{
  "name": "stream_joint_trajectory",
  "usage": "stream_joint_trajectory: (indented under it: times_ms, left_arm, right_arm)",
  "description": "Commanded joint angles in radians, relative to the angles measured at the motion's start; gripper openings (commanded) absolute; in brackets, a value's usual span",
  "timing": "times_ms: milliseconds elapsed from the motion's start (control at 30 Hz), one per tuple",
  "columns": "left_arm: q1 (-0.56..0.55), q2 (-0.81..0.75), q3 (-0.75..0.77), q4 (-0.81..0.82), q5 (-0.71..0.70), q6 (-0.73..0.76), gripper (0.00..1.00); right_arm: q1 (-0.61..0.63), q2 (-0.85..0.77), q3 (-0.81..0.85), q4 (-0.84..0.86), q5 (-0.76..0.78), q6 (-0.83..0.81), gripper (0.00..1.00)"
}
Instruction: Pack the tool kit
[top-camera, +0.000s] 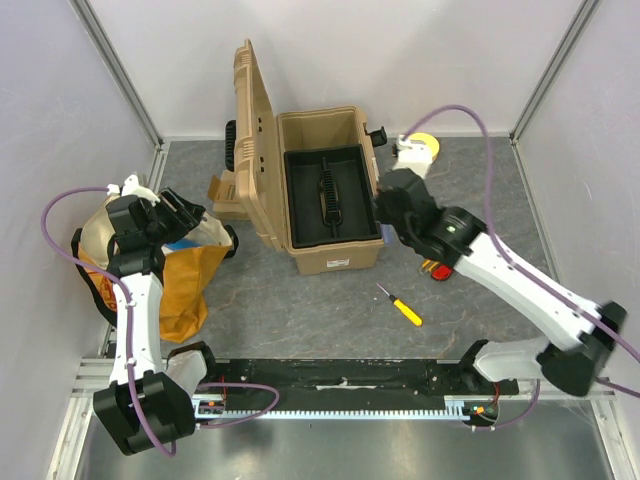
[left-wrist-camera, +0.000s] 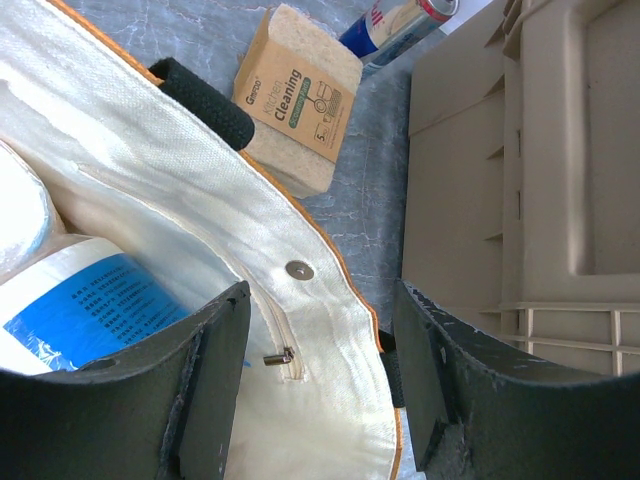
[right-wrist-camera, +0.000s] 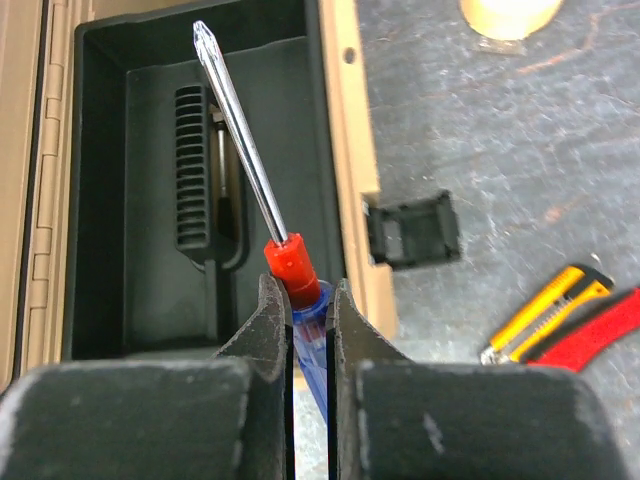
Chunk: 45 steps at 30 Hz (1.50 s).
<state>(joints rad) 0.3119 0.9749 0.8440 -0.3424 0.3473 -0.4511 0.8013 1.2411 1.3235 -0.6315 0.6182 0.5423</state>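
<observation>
The tan toolbox (top-camera: 330, 255) stands open mid-table with its lid (top-camera: 256, 150) upright and the black inner tray (top-camera: 325, 195) seated inside. My right gripper (top-camera: 383, 208) (right-wrist-camera: 310, 300) is shut on a blue-and-red-handled screwdriver (right-wrist-camera: 291, 264) at the box's right rim, its shaft pointing over the tray (right-wrist-camera: 150, 210). A yellow-handled screwdriver (top-camera: 406, 309) lies on the table in front of the box. My left gripper (top-camera: 186, 214) (left-wrist-camera: 322, 305) hangs open over the mouth of the cream cloth bag (top-camera: 190, 275) (left-wrist-camera: 200, 190), holding nothing. The toolbox lid (left-wrist-camera: 520, 180) fills the right of the left wrist view.
A small cardboard box (left-wrist-camera: 300, 100) and a can (left-wrist-camera: 400, 20) lie between bag and toolbox. A white-and-blue bottle (left-wrist-camera: 80, 305) sits in the bag. A yellow utility knife (right-wrist-camera: 540, 315) and a red tool (right-wrist-camera: 600, 330) lie right of the toolbox, a tape roll (top-camera: 425, 147) behind.
</observation>
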Motion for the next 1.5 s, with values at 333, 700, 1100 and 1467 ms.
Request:
stream_joint_trajectory:
  times_ms: [333, 700, 1100, 1467]
  left_arm:
    - [-0.002, -0.013, 0.021, 0.019, -0.013, 0.031, 0.64]
    - [-0.002, -0.010, 0.023, 0.019, -0.014, 0.031, 0.64]
    - [-0.002, -0.015, 0.023, 0.017, -0.007, 0.029, 0.64]
    - [-0.002, -0.016, 0.021, 0.025, 0.013, 0.023, 0.64]
  right_arm:
    - [-0.059, 0.435, 0.246, 0.185, 0.023, -0.150, 0.00]
    - [-0.077, 0.555, 0.296, 0.119, 0.038, -0.114, 0.36]
    - [-0.079, 0.384, 0.326, -0.037, 0.014, -0.107, 0.49]
    - [-0.122, -0.046, -0.052, -0.195, -0.107, -0.077, 0.85]
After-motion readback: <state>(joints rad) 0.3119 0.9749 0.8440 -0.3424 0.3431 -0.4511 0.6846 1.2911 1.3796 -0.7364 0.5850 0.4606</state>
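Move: The right gripper already holds the blue-and-red screwdriver. The spot it goes to, the bare strip of the black tray right of the tray handle, lies about 9 cm ahead, 6 cm left and 14 cm below. The tray handle is some 5 cm left of that strip; the case's near latch sits about 5 cm ahead of the right gripper, 4 cm right and 16 cm below. From the left gripper the strip is roughly 6 cm ahead, 35 cm right and 8 cm below. Carry the held screwdriver forward and down, with some left, about 11 cm out and 10 cm lower into the right side of the tray, rolling the wrist some 12 degrees so its left side dips. Open the fingers there to let go of the handle, then rise about 8 cm while backing off and swinging right, clear of the tray and over the case's latch side, still opening. ##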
